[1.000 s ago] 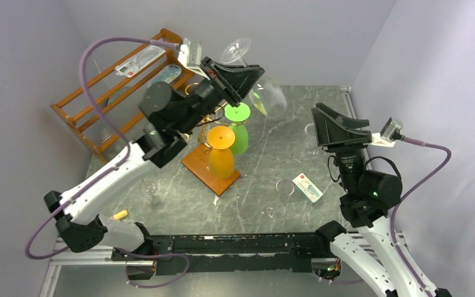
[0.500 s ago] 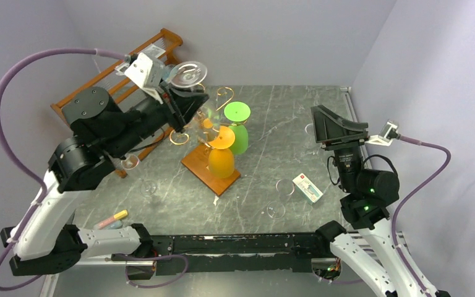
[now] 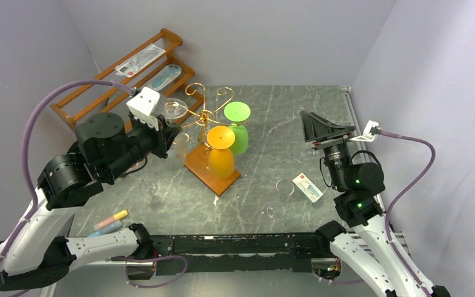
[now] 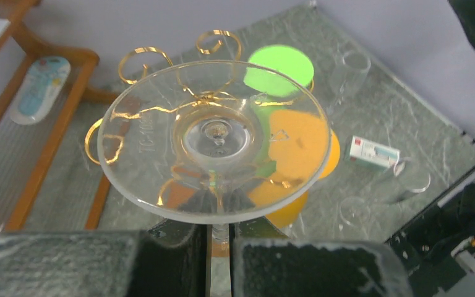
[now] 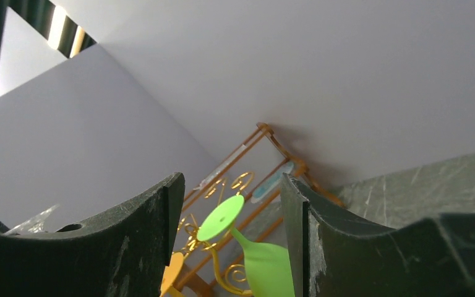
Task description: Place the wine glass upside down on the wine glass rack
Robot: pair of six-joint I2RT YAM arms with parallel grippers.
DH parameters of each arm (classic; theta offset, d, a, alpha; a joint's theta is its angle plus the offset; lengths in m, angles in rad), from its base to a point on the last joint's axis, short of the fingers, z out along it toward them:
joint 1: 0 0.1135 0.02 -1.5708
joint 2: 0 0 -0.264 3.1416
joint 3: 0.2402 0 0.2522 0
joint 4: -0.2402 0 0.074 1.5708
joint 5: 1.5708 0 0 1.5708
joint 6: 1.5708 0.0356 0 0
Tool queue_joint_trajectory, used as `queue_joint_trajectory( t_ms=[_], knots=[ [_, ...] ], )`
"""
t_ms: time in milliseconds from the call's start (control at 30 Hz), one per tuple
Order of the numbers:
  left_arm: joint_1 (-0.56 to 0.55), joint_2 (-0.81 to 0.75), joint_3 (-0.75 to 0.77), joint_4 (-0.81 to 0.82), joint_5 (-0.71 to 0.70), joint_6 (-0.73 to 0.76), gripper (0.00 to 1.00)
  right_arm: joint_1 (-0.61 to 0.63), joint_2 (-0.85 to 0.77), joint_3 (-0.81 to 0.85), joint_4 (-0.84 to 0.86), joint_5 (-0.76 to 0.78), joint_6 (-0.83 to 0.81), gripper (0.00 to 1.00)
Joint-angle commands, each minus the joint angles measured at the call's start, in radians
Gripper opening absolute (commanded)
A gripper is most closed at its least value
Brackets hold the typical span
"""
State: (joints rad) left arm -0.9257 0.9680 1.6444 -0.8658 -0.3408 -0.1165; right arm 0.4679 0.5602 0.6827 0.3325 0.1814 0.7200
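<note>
My left gripper [image 3: 168, 133] is shut on the stem of a clear wine glass [image 3: 174, 110], which it holds upside down with the foot on top. The glass hangs just left of the wine glass rack [image 3: 205, 115], a gold scrolled stand on a wooden base [image 3: 196, 164]. In the left wrist view the round foot [image 4: 213, 139] fills the middle, and the stem sits between my fingers [image 4: 221, 238]. Gold loops [image 4: 141, 59] show behind it. I cannot tell whether glass and rack touch. My right gripper [image 3: 325, 129] stands open and empty at the right, raised off the table [image 5: 230, 185].
An orange glass [image 3: 221, 151] and a green glass [image 3: 238, 127] hang upside down on the rack. A stepped wooden shelf [image 3: 124, 80] stands at back left. Clear glasses [image 3: 284, 187] [image 3: 149, 187], a small box [image 3: 307, 187] and markers [image 3: 111, 218] lie on the table.
My left arm has swung the glass from high over the rack's right side to the left and down, ending beside the rack's left arms. The right gripper has turned slightly.
</note>
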Motion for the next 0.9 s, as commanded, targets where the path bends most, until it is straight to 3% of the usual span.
queue_joint_trajectory(
  t_ms=[0, 167, 267, 433, 633, 867],
  knots=[
    [0.001, -0.031, -0.068, -0.048, 0.092, -0.025, 0.05, 0.000, 0.004, -0.015, -0.010, 0.021, -0.007, 0.62],
    [0.002, -0.074, -0.236, 0.038, 0.170, -0.021, 0.05, 0.000, 0.073, 0.047, -0.049, -0.070, -0.056, 0.62],
    [0.002, -0.107, -0.327, 0.123, 0.183, 0.008, 0.05, 0.000, 0.177, 0.187, -0.176, -0.202, -0.117, 0.63],
    [0.001, -0.158, -0.476, 0.257, 0.135, 0.042, 0.05, 0.001, 0.350, 0.371, -0.325, -0.443, -0.178, 0.64],
    [0.002, -0.194, -0.586, 0.356, 0.074, 0.037, 0.05, 0.006, 0.440, 0.468, -0.318, -0.635, -0.167, 0.64],
    [0.002, -0.221, -0.693, 0.469, 0.070, -0.008, 0.05, 0.095, 0.510, 0.543, -0.327, -0.631, -0.204, 0.64]
  ],
)
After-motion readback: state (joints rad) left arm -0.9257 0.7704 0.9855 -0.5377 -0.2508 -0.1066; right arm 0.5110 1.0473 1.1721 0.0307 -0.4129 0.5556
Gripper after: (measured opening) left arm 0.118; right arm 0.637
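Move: The left hand has the clear wine glass inverted, foot up; the free hook on the wine glass rack's near left side is about 6 cm ahead of that hand, 1 cm left and 17 below. Beside the hook, the orange wine glass hangs 11 cm to its right, level with it; the rack's centre is 5 cm farther out and 7 right of it. From the open right hand, the green wine glass is about 10 cm ahead, 17 left and 20 below, the rack's centre 8 ahead, 25 left. Still pinching the clear wine glass by its stem, the left hand lowers it about 15 cm towards the free hook and drifts some 3 cm right, fast at first, then easing, the wrist swaying about 10 degrees and partly back. The open right hand swings about 13 cm left towards the rack and green wine glass, turning some 30 degrees counter-clockwise, its left side dipping. ##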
